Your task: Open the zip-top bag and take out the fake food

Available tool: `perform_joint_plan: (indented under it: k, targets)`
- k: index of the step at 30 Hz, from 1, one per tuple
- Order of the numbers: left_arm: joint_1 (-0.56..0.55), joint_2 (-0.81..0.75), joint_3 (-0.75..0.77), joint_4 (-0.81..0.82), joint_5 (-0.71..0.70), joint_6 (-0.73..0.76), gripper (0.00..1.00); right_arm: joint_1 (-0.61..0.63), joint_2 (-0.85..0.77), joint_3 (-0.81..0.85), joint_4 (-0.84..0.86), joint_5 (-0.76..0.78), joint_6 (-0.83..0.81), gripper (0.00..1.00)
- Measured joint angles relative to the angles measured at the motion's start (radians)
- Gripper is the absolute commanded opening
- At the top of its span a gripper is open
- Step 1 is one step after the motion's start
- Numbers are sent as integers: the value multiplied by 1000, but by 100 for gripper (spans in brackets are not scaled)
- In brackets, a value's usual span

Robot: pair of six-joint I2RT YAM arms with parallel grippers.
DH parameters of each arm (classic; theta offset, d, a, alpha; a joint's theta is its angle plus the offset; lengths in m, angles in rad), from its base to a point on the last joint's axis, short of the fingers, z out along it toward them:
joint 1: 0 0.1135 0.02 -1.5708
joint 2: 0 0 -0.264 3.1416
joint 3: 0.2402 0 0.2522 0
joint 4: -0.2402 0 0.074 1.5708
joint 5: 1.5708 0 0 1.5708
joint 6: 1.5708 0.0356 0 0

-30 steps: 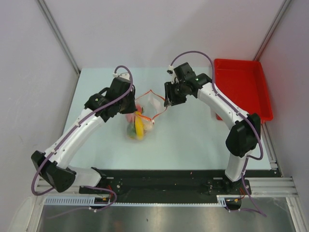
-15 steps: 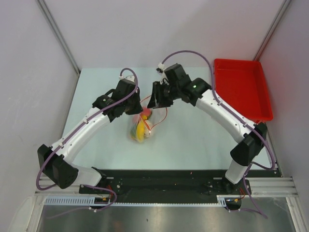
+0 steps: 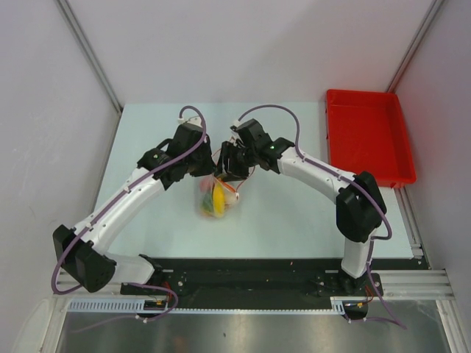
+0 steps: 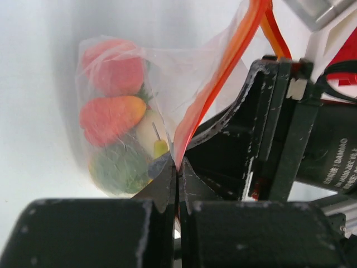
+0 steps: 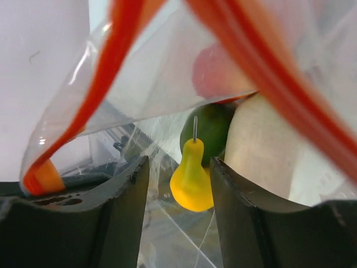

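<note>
The zip-top bag (image 3: 214, 197) lies mid-table, clear with a red-orange zip strip (image 4: 223, 72), its mouth pulled open. My left gripper (image 4: 178, 167) is shut on the bag's edge at the strip (image 3: 208, 169). My right gripper (image 5: 178, 167) is open at the bag's mouth (image 3: 229, 163), close to the left gripper. Its fingers (image 5: 120, 206) flank a yellow banana (image 5: 192, 176) without pressing it. The fake food is in the bag: a white radish (image 5: 262, 145), a green fruit (image 5: 212, 125), a pink-red piece (image 4: 111, 72) and an orange-red fruit (image 4: 109, 114).
A rigid red tray (image 3: 368, 136) stands at the back right of the table. The pale table top (image 3: 294, 220) reaches to grey walls on the left, back and right. Both arms arch over the table's middle.
My right gripper has swung left from the bag's right side to its mouth, beside the left gripper. The bag's mouth, stretched wide before, is now drawn narrower.
</note>
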Motion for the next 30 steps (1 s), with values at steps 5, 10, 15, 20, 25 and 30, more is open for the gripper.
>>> perform_joint_plan:
  k: [5,10,15,20,25,30]
  targets:
    - [2,-3,0,2,-2,0,0,24,28,-9,50,-17,30,46]
    - [2,-4,-3,4,0,0,0,51,39,-10,47,-7,18,22]
    - [2,-22,-39,11,-2,-1,0,59,40,48,-43,33,-34,14]
    - [5,-79,-97,16,-36,-1,0,31,40,222,-190,71,-86,11]
    - [2,-101,-137,23,-35,-1,0,-26,5,261,-179,6,-63,10]
    - [2,-101,-141,24,-35,-1,0,-103,-34,261,-122,-129,53,5]
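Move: The banana stands aslant in the open bag, its stemmed end just off the right hand's open fingers, about 2 cm back, left and down; its middle is some 3 cm back, 2 cm left and 6 cm below. From that hand the pale food lies about level, 2 cm right, the green food 3 cm back and 5 cm left, both 10 cm down. From the left hand, the banana's middle is about 3 cm back, 2 cm right and 10 cm below. The right hand, reaching leftward into the bag's mouth, eases a couple of centimetres left, back and down while its fingers close from half open onto the banana's stemmed end, then pulls it up about 13 cm, drifting forward and a little right, with the wrist tilting some 10 degrees. The left hand keeps its shut pinch on the zip edge and, as the other lifts, draws that edge roughly 3 cm left, down and back, away from the rising right hand. ##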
